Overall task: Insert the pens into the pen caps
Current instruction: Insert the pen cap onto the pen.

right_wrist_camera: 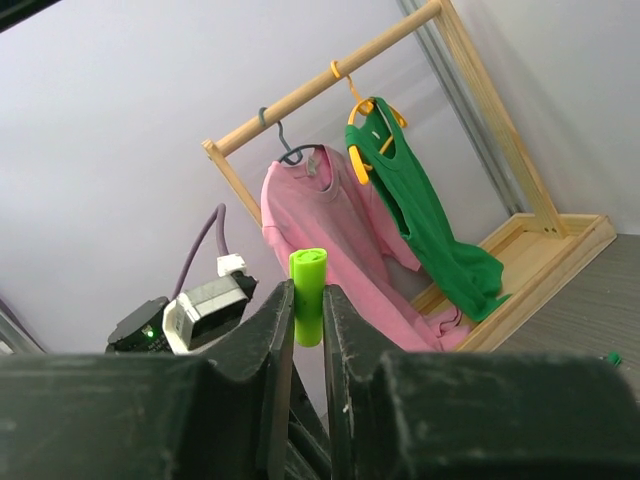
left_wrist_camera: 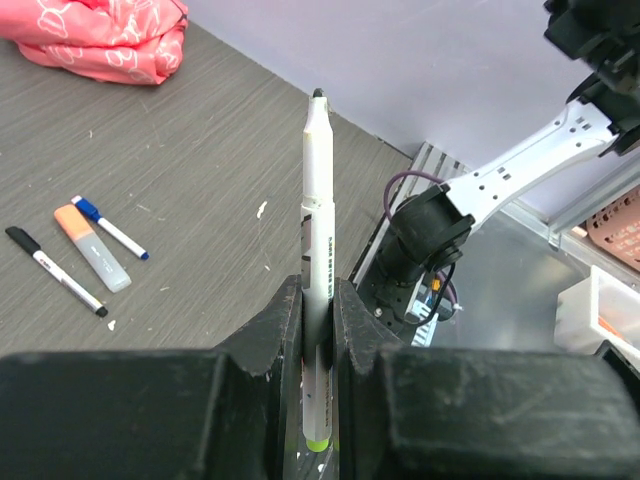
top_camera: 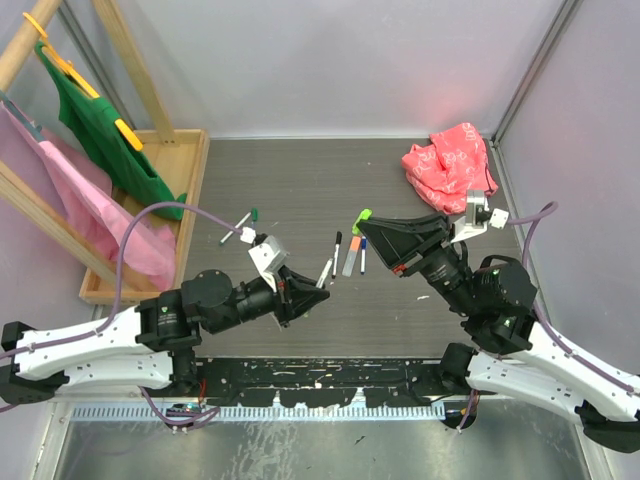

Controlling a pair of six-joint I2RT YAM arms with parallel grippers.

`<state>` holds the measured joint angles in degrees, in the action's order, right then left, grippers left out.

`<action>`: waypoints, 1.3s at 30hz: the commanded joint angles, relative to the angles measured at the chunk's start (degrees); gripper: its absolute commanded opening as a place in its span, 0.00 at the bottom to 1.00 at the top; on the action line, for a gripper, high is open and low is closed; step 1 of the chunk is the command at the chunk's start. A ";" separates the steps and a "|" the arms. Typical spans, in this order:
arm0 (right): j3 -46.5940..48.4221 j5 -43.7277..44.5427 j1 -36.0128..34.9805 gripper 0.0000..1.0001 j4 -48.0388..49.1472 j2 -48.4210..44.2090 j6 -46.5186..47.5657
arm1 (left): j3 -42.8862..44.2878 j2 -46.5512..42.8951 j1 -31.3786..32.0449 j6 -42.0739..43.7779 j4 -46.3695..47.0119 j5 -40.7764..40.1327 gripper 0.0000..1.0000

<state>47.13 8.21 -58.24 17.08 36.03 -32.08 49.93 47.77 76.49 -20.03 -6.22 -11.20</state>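
My left gripper point(top_camera: 316, 286) point(left_wrist_camera: 318, 300) is shut on a white pen point(left_wrist_camera: 318, 200) point(top_camera: 325, 271) with a lime-green rear end; its dark bare tip points away from the fingers, toward the right arm. Held above the table, my right gripper point(top_camera: 364, 226) point(right_wrist_camera: 308, 305) is shut on a lime-green pen cap point(right_wrist_camera: 308, 283) point(top_camera: 362, 217) that sticks out past the fingertips. The pen tip and the cap are apart. On the table between the arms lie a black pen point(top_camera: 337, 250) point(left_wrist_camera: 55, 270), an orange-ended grey pen point(top_camera: 351, 258) point(left_wrist_camera: 92, 247) and a blue pen point(top_camera: 362, 255) point(left_wrist_camera: 110, 226). Another pen point(top_camera: 238, 228) with a green end lies further left.
A crumpled pink cloth point(top_camera: 450, 165) point(left_wrist_camera: 100, 35) sits at the back right. A wooden clothes rack point(top_camera: 150, 200) point(right_wrist_camera: 330, 75) with a green garment point(top_camera: 110, 135) point(right_wrist_camera: 420, 220) and a pink one point(top_camera: 70, 195) point(right_wrist_camera: 330, 230) stands at the left. Grey walls enclose the table.
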 commanded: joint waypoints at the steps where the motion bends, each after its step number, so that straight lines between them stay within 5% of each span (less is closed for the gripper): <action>1: -0.18 0.47 0.15 0.00 1.74 0.55 -1.53 | 1.46 -1.65 0.26 0.86 4.73 -0.50 0.00; 39: -2.49 -7.21 0.22 0.00 3.35 5.78 -7.21 | 0.59 -3.56 0.24 0.94 4.81 -3.74 0.00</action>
<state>44.01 2.35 -58.24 17.63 41.67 -38.33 49.93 45.50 76.51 -19.86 -5.37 -13.78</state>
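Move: I already hold the lime-green cap in my right hand, mouth down, and the white pen upright in my left. From my right hand the pen's tip is about 5 cm left, 1 cm back and 9 cm below. On the table some 45 cm below it, about 11 cm ahead, lie the orange highlighter straight out, the black marker 3 cm left and the blue-capped marker 3 cm right. From my left hand the cap is roughly 4 cm ahead, 5 right and 14 above. I lower my right hand about 5 cm while carrying it some 4 cm left, bringing the cap's mouth over the pen's upturned tip; its fingers tip down a little and swing counter-clockwise, turning about 10 degrees in all. My left hand lifts the pen about 1.5 cm to meet it, easing 1 cm left. Both grips keep their hold. ##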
